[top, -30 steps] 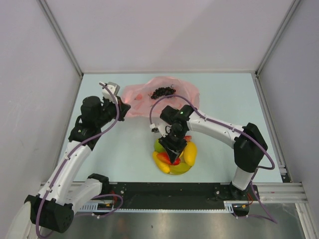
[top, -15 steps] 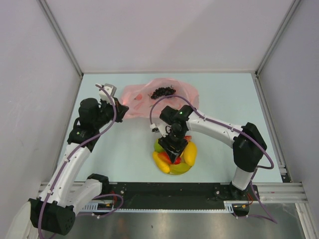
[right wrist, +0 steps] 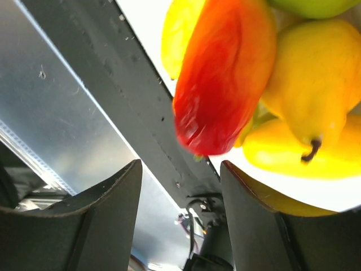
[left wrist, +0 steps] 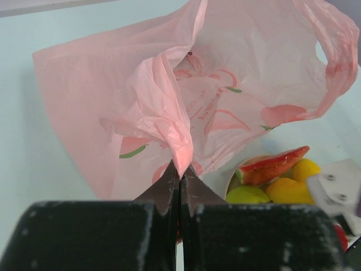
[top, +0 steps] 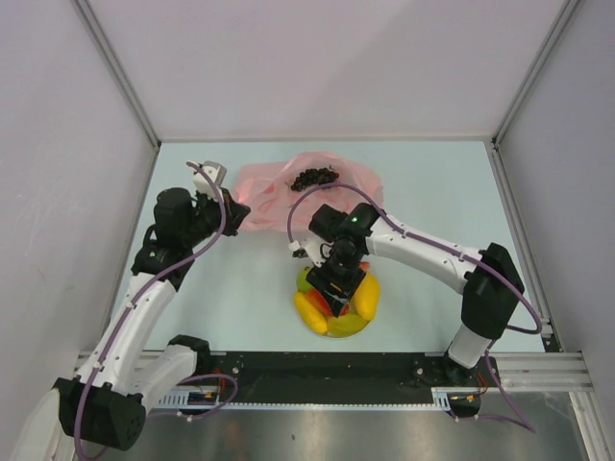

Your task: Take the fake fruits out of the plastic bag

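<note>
The pink plastic bag [top: 288, 184] lies at the back of the table with a dark grape bunch [top: 314, 177] in it. My left gripper [top: 237, 213] is shut on the bag's left edge; in the left wrist view the gripper [left wrist: 180, 170] pinches a fold of the bag [left wrist: 237, 73]. My right gripper [top: 334, 291] hovers open and empty over the plate [top: 338, 329] piled with fruits. The right wrist view shows the open gripper [right wrist: 180, 195] just below a red piece [right wrist: 220, 79], a yellow fruit [right wrist: 307, 79] and a banana [right wrist: 293, 158].
The left wrist view shows a watermelon slice [left wrist: 272, 165], a green pear [left wrist: 248, 195] and a lemon [left wrist: 291, 188] on the plate beside the bag. The table's dark front rail [top: 317, 365] runs just below the plate. Grey walls stand on both sides.
My right gripper has lifted slightly off the fruit pile and now stands open over it. My left gripper has stayed in place, still holding the bag's edge.
</note>
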Controlling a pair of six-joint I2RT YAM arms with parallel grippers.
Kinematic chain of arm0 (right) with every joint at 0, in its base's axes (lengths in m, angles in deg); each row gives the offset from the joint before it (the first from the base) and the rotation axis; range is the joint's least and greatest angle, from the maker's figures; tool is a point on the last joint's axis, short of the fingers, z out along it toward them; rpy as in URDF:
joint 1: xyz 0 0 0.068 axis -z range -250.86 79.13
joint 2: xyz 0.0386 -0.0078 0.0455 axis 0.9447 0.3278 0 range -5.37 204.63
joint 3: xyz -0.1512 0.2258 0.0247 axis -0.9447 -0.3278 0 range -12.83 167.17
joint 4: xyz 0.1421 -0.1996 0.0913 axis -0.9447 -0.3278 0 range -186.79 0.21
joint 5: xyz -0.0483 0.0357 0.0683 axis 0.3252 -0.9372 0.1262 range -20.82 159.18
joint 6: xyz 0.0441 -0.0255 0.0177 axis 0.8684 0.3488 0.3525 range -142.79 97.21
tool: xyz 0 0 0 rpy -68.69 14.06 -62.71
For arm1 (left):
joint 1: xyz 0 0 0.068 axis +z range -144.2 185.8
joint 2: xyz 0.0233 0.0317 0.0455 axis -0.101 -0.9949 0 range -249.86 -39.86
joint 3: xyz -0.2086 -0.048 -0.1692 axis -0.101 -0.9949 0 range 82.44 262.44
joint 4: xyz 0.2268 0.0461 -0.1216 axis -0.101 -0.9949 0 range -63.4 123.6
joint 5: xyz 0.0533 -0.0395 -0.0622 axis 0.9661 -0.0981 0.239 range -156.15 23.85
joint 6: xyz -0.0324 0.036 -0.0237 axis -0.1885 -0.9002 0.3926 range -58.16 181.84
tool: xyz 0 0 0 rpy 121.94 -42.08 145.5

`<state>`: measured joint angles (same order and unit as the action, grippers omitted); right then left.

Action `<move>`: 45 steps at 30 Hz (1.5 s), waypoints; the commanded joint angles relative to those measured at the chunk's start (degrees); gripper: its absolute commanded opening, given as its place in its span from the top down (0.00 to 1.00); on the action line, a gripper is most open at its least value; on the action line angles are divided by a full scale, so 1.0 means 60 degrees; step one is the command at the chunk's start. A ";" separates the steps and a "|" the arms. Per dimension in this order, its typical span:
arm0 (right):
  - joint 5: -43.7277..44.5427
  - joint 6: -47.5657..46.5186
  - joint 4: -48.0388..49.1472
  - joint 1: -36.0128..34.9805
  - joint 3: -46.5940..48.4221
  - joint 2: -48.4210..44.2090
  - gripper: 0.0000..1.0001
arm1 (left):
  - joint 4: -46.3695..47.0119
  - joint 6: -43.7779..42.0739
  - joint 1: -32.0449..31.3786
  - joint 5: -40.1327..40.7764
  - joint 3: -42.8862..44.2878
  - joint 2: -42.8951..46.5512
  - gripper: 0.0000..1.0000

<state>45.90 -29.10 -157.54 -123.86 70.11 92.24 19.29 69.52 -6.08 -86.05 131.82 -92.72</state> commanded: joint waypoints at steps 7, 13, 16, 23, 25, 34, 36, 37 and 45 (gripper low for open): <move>0.2651 -0.1498 0.0420 0.0524 0.1351 -0.2028 0.46 | -0.0252 0.0111 0.0002 -0.0594 0.0821 -0.0681 1.00; 0.0881 -0.0109 0.3299 0.3069 0.1778 -0.2205 0.58 | -0.0925 -0.0372 -0.0071 -0.0565 0.1465 -0.1136 1.00; 0.0527 0.0436 0.4183 0.3616 0.1953 -0.1650 0.64 | -0.1248 -0.0679 -0.0159 -0.0580 0.1744 -0.1209 1.00; -0.1539 -0.1922 0.5151 0.3881 0.1735 -0.0448 0.64 | -0.1044 -0.0885 -0.0203 -0.1033 0.1642 -0.1151 1.00; -0.1320 -0.1981 0.5619 0.3881 0.1762 0.0195 0.65 | -0.1029 -0.1002 -0.0203 -0.1122 0.1642 -0.1136 1.00; 0.1668 -0.0221 0.6809 0.4203 0.3315 0.3006 0.69 | -0.0971 -0.2013 -0.0188 -0.2088 0.1891 -0.1194 0.99; 0.2195 -0.0544 0.6765 0.4247 0.3565 0.3404 0.68 | -0.0970 -0.2057 -0.0188 -0.2147 0.1920 -0.1282 1.00; 0.2327 -0.0676 0.6779 0.4291 0.3580 0.3696 0.68 | -0.0999 -0.2057 -0.0188 -0.2205 0.1891 -0.1326 1.00; 0.2681 -0.2490 0.6868 0.4628 0.2705 0.3935 0.64 | -0.1336 -0.2188 -0.0188 -0.2658 0.2095 -0.1400 1.00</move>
<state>59.49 -36.99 -117.56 -96.73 88.40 117.87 11.73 58.24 -6.96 -98.05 140.87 -100.98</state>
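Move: The dark bunch of fake grapes in the open bag lies about 38 cm ahead of the right hand, 6 cm to its left and some 8 cm lower. The bag's middle is about 34 cm ahead, 7 cm left, at much the same level. The red pepper sits just under the hand, and the melon slice about 9 cm ahead. For the left hand, pinching the bag's rim, the grapes lie roughly 20 cm ahead, 17 cm right and 20 cm below. Towards the grapes in the bag goes the right hand, leaving the fruit plate: about 35 cm forward in an arc, first rising some 13 cm, then sinking 18 cm into the bag's mouth. Its fingers swing forward about 35 degrees and narrow to partly open. The left hand keeps its pinch on the rim, easing 3 cm right and turning clockwise. ##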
